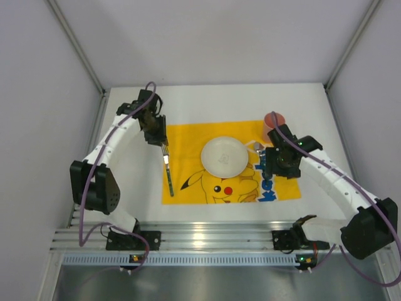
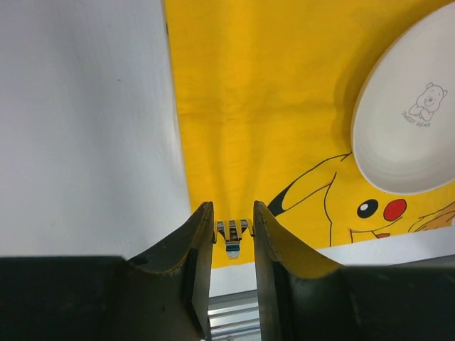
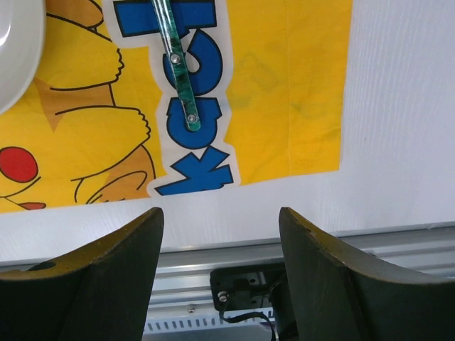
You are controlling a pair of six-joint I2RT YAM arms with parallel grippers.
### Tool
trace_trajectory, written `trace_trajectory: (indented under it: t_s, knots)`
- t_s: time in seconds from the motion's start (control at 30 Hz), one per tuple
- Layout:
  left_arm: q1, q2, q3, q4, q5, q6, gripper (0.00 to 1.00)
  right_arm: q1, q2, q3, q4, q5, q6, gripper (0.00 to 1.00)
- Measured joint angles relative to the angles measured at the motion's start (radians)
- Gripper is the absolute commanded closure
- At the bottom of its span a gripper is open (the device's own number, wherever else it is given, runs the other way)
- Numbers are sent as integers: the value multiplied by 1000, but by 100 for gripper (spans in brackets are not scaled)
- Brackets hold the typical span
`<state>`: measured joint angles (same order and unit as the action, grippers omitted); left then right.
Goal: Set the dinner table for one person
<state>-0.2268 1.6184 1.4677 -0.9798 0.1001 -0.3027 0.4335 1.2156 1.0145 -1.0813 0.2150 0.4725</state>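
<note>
The white dinner table carries a yellow Pikachu mat with a white plate at its middle. My left gripper hovers over the mat's left part, shut on a fork that runs toward the near edge. In the left wrist view the fork's head spans the narrow gap at the left gripper. My right gripper stands open and empty over the mat's right side. Beyond the right gripper, a green-handled utensil lies on the mat's blue lettering.
A red cup stands on the mat's back right part, close to the right arm. An aluminium rail runs along the near edge. Grey walls close in the table on the left, right and back.
</note>
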Motion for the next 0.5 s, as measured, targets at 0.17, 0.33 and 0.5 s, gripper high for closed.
trace_trajectory:
  t_s: [0.17,0.33,0.5]
  knots:
    - [-45,73,0,27,15,-39,87,0,-21,-9,3,-3,-7,33]
    - [-77,206,43,54,-6,-58,86,0,-31,-9,3,-8,-9,33]
    - [-92,278,83,82,-39,-58,85,0,-31,-9,3,-11,-9,33]
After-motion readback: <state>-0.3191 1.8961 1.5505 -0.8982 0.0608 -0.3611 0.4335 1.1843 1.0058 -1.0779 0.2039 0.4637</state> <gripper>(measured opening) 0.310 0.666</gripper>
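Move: My left hand already holds the fork by its tine end. I am bringing it to the bare strip of yellow cloth left of the plate, about 6 cm to my right, 4 cm ahead and 14 cm down. The plate's middle is 22 cm to my right and about level ahead; Pikachu's black ear tip is 4 cm right and 14 cm back. From my idle right hand that strip lies some 38 cm left, 16 cm ahead and 11 cm below. I keep the fork pinched in my left fingers and first ease it right, then sink with it towards the cloth beside the plate: about 7 cm down in all and 4 cm right, reaching some 3 cm forward as I go down. My wrist tips only slightly, and my grip stays as it is. ##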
